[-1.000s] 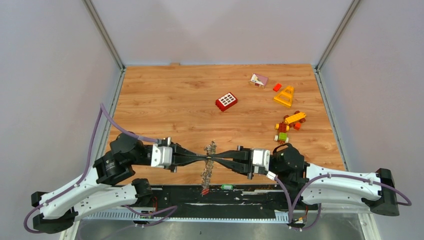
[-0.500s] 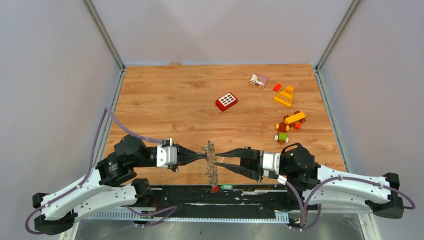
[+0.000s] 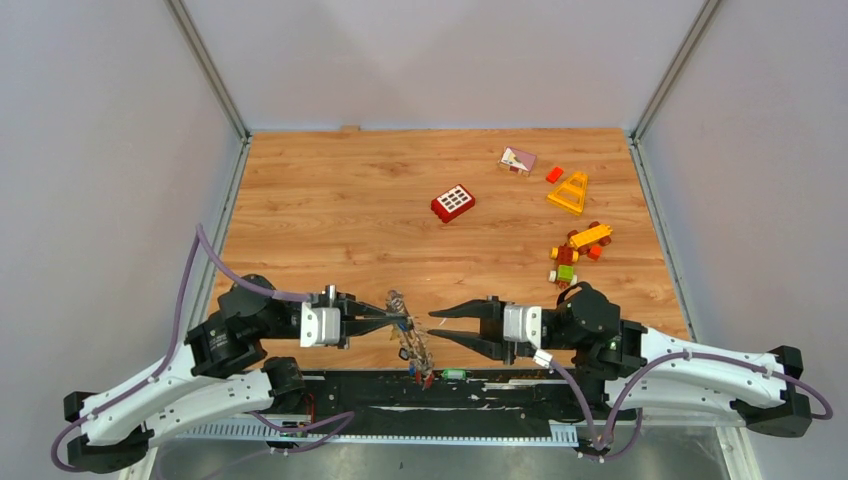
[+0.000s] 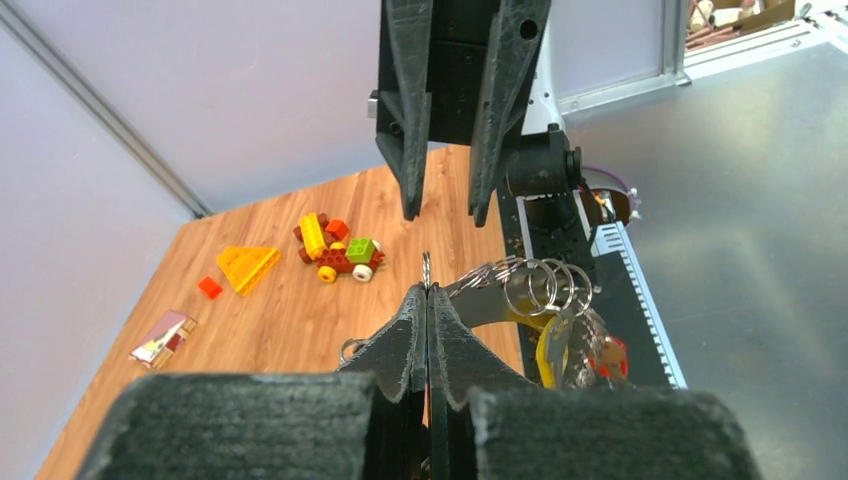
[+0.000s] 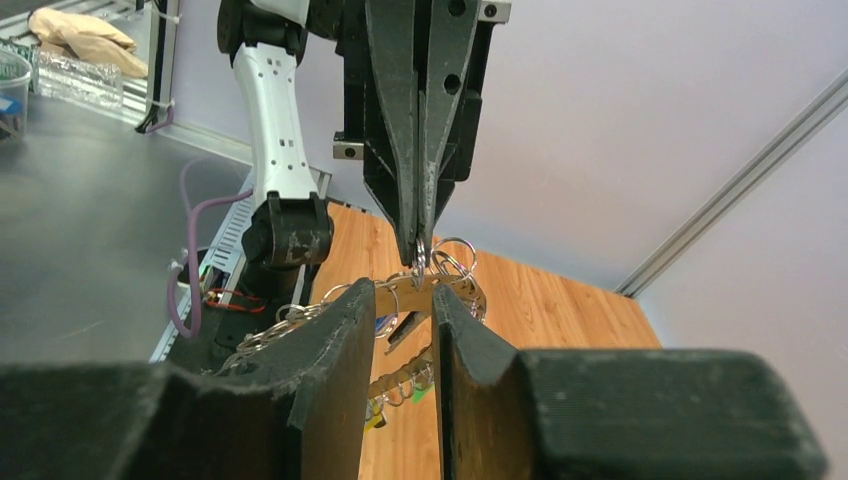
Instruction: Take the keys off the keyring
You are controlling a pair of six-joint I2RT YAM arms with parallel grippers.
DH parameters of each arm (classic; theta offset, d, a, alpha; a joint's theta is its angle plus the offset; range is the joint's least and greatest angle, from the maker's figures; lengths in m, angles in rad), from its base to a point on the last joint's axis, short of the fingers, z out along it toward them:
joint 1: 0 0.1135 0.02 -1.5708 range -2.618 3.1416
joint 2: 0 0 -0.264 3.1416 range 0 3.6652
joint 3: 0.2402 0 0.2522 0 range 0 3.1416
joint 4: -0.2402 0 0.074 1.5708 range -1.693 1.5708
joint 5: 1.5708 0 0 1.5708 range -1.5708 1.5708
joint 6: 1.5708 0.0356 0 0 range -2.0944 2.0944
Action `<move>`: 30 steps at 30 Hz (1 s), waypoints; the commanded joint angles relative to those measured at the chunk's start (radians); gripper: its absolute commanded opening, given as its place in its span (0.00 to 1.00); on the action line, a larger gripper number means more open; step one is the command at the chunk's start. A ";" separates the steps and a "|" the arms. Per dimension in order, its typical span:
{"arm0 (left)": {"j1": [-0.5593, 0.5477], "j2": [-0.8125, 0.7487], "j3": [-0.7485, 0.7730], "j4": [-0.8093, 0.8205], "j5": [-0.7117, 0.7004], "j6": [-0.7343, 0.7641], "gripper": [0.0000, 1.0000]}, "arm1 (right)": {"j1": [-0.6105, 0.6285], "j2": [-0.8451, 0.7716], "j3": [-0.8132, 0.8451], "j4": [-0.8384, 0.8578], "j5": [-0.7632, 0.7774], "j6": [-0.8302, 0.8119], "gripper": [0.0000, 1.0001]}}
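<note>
The keyring (image 3: pixel 408 338) hangs in the air near the table's front edge, fringed with small split rings (image 4: pixel 541 285) and keys (image 3: pixel 420 362). A yellow-headed key (image 4: pixel 549 352) and a red-headed one (image 4: pixel 612 356) dangle below it. My left gripper (image 3: pixel 404 321) is shut on one small ring at the keyring's top (image 5: pixel 421 262), and the brownish band (image 5: pixel 455 290) curves away beneath it. My right gripper (image 3: pixel 432 326) stands open just to the right of the keyring, jaws apart with nothing between them. In the right wrist view the band shows beyond the gap of the fingers (image 5: pixel 345 330).
Toy bricks lie on the right half of the wooden table: a red brick with a white grid (image 3: pixel 453 203), a pink block (image 3: pixel 517 160), a small red brick (image 3: pixel 554 174), a yellow triangle (image 3: pixel 568 192) and a brick car (image 3: pixel 575 255). A black strip (image 3: pixel 500 392) runs along the near edge.
My right gripper opened, let go of the keyring and drew back a little to the right. The left gripper kept the hanging keyring in about the same place.
</note>
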 commanded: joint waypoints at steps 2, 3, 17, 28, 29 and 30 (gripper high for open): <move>0.003 -0.041 0.003 0.060 0.056 0.111 0.00 | 0.005 0.007 0.047 -0.030 -0.010 -0.035 0.28; 0.004 -0.047 0.006 0.050 0.052 0.134 0.00 | 0.005 0.007 0.047 -0.031 -0.012 -0.040 0.28; 0.005 -0.210 -0.064 0.086 0.212 0.464 0.00 | 0.005 0.017 0.059 -0.045 -0.026 -0.107 0.27; 0.004 -0.252 -0.073 0.098 0.298 0.560 0.00 | 0.005 0.055 0.067 -0.016 -0.057 -0.112 0.27; 0.004 -0.251 -0.072 0.093 0.295 0.559 0.00 | 0.005 0.057 0.064 0.002 -0.062 -0.101 0.27; 0.004 -0.251 -0.070 0.086 0.293 0.559 0.00 | 0.005 0.060 0.058 0.024 -0.067 -0.089 0.27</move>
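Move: The keyring hangs from the left fingertips by one small split ring, its middle roughly 3 cm back, 1 cm to the right and 4 cm below them. From the right hand it lies some 3 cm back, 3 cm left and 4 cm below. The open right fingertips are about 3 cm right of the left ones, level in reach and height. The red brick lies about 32 cm ahead, 9 cm right and 30 cm below the left hand. The keyring, still pinched by one small ring, is carried back about 5 cm, left some 4 cm and slightly up by the left hand, away from the right fingertips. As it goes, the left wrist rolls about 35 degrees, front side rising. The right hand sinks just over 1 cm and then edges left, fingers staying partly open. ##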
